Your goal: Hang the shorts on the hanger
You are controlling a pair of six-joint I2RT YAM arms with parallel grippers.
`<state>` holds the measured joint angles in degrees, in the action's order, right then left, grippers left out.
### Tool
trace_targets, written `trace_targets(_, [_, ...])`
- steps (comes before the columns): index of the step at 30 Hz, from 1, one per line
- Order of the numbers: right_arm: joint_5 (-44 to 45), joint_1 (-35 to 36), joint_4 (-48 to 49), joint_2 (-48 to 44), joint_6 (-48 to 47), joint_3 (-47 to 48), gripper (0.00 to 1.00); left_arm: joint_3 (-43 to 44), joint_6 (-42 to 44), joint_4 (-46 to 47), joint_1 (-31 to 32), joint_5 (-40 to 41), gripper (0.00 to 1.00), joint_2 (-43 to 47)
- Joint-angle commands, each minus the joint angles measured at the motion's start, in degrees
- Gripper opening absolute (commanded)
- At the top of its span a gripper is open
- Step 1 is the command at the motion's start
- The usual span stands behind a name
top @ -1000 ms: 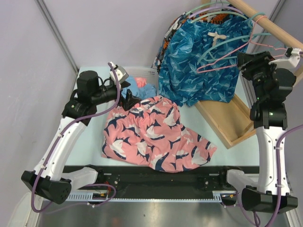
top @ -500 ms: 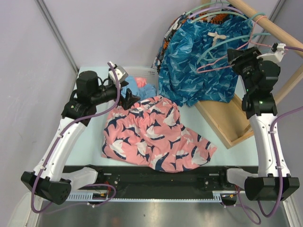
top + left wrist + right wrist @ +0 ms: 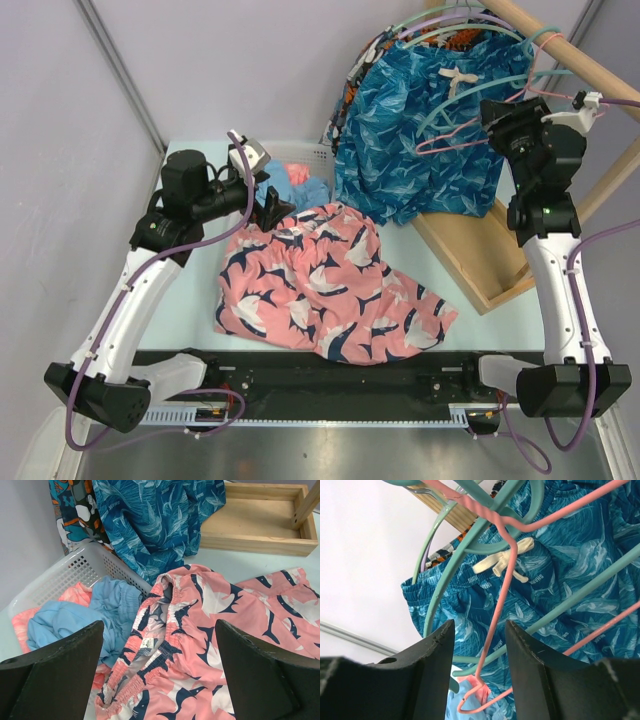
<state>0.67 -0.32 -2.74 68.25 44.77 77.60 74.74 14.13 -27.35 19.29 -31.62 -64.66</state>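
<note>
The coral-pink shorts (image 3: 325, 285) with the navy and white fish print lie crumpled on the table, their gathered waistband (image 3: 160, 625) turned toward the left arm. My left gripper (image 3: 274, 212) hovers over that waistband end, open, with nothing between its fingers (image 3: 55, 675). The thin pink hanger (image 3: 452, 142) hangs from the wooden rail in front of blue leaf-print shorts. My right gripper (image 3: 479, 632) is raised to it. One slanting arm of the pink hanger (image 3: 496, 615) passes between the jaws, which stand apart with a gap on each side of the wire.
Blue leaf-print shorts (image 3: 400, 140) and teal hangers (image 3: 470, 545) hang on the wooden rail (image 3: 560, 50). A wooden base frame (image 3: 470, 250) lies at the right. A white basket (image 3: 85, 565) at the back holds a light-blue garment (image 3: 75, 622).
The right arm has swung left and brought its gripper down around the pink hanger's arm, with its jaws narrowing. The left arm and the shorts have not moved.
</note>
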Motion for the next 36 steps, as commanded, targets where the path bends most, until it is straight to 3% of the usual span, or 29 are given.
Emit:
trace_targets(1, [-0.14,0.14,2.21,1.27,3.48,-0.7,0.48,2.52,1.16,0.2,0.4,0.5,0.96,0.94])
trace_targets(8, [-1.98,0.14,4.24,2.76,4.97,-0.79,0.4,2.69,1.95,-0.07,0.4,1.12,0.96,0.86])
trace_targets(25, [-2.86,-0.03,3.09,0.84,5.59,-1.31,0.01,2.96,3.09,-0.51,0.4,1.91,0.97,0.85])
trace_targets(36, [-4.36,0.14,5.03,-4.26,2.96,-3.51,0.0,4.62,3.8,-2.0,0.4,0.42,0.98,-0.81])
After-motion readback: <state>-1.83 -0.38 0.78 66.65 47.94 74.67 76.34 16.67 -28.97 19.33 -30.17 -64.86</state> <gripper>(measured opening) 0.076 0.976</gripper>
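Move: The pink hanger's left shoulder wire already runs between the right hand's open fingertips, only about 1 cm ahead and level sideways and in height. Just beyond it, some 5 cm ahead and 2 cm left of the hand, is the green hanger; the cream bow on the hanging blue shorts is about 12 cm ahead, 4 cm left and 3 cm lower. From the left hand that pink wire is some 12 cm ahead, 38 cm right and 10 cm higher. Forward by only about 1.5 cm the right hand eases its half-open fingers over the left shoulder wire of the pink hanger, then shuts them fully and pinches the wire. With that grip kept, it draws back about 2 cm, away from the blue shorts, with just a beginning of a rise; the wrist hardly turns. ##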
